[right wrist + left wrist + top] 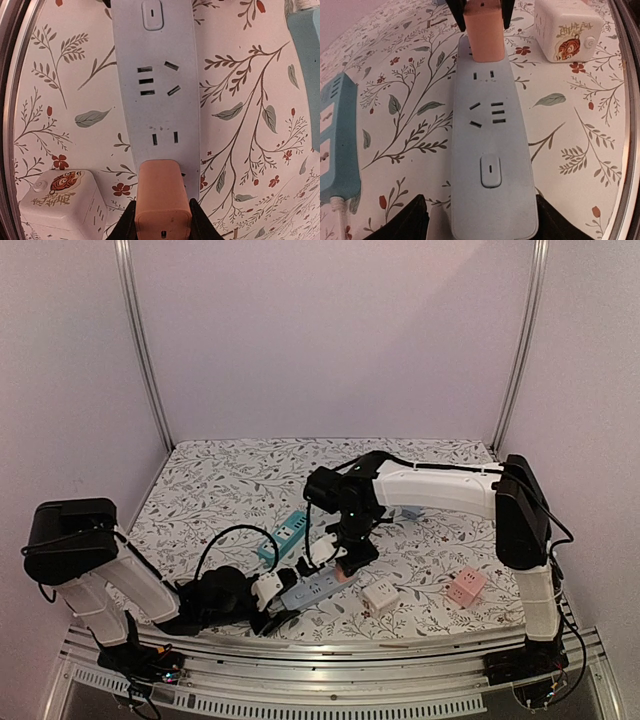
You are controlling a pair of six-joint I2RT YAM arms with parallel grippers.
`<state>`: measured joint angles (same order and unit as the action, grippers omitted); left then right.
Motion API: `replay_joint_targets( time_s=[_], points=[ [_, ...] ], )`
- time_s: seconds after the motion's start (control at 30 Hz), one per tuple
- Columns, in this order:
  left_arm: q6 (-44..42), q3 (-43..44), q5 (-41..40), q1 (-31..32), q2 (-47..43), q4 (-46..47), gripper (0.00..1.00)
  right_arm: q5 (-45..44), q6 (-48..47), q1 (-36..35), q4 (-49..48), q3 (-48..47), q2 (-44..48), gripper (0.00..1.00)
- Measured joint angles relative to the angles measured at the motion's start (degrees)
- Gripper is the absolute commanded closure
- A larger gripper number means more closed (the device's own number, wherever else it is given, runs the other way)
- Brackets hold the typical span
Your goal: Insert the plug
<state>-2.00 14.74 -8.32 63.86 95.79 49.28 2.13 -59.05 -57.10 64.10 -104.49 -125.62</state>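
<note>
A grey-blue power strip lies near the table's front edge. My left gripper is part open around its switch end, and in the left wrist view the black fingers sit on both sides of the strip. A salmon-pink plug stands upright on the strip's far end, with my right gripper shut on it. In the right wrist view the plug covers the end socket of the strip, held between the fingers of my right gripper. Its prongs are hidden. The plug meets the strip's face.
A teal power strip with a white cable lies left of the grey one. A white cube adapter with a tiger print sits just right of the strip, and a pink cube adapter farther right. The metal front rail runs close by.
</note>
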Motion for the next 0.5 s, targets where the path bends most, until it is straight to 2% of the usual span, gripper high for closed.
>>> replay_joint_targets(
  time_s=[0.17, 0.33, 0.4, 0.5],
  points=[
    [0.0, 0.3, 0.0, 0.0, 0.4, 0.3, 0.31, 0.0, 0.0, 0.0, 0.3, -0.5, -0.1, 0.99],
    [0.0, 0.3, 0.0, 0.0, 0.4, 0.2, 0.32, -1.4, 0.5, -0.5, 0.1, -0.4, 0.7, 0.66],
    [0.0, 0.4, 0.0, 0.0, 0.4, 0.1, 0.32, -2.4, 1.1, -1.0, -0.3, 0.0, 1.0, 0.50],
    [0.0, 0.7, 0.1, 0.0, 0.4, -0.2, 0.32, -6.3, 1.9, -1.4, -5.3, 3.6, 0.5, 0.32]
  ],
)
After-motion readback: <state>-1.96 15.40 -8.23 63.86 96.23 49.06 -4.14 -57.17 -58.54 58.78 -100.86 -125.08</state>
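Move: The pink plug stands upright on the far end of the white power strip, already between the right fingers, its middle about 1 cm below that hand point. The strip's middle is some 4 cm back and 6 cm left of the right hand, 4 cm down; the white cube is about 6 cm back, 7 cm right, 3 cm down; the teal strip is roughly 8 cm ahead, 11 cm left, 4 cm down. From the left hand the plug is about 7 cm ahead, 13 cm right, 3 cm up. The pink plug, still gripped at first, is let go: the right hand eases up by barely 1 cm, then its fingers open to about half and it drops quickly, nearly 2 cm, down around the plug towards the strip, edging forward about 1 cm as the fingertips tip some 5 degrees forward. The left hand stays put, its fingers still astride the strip's near end. ##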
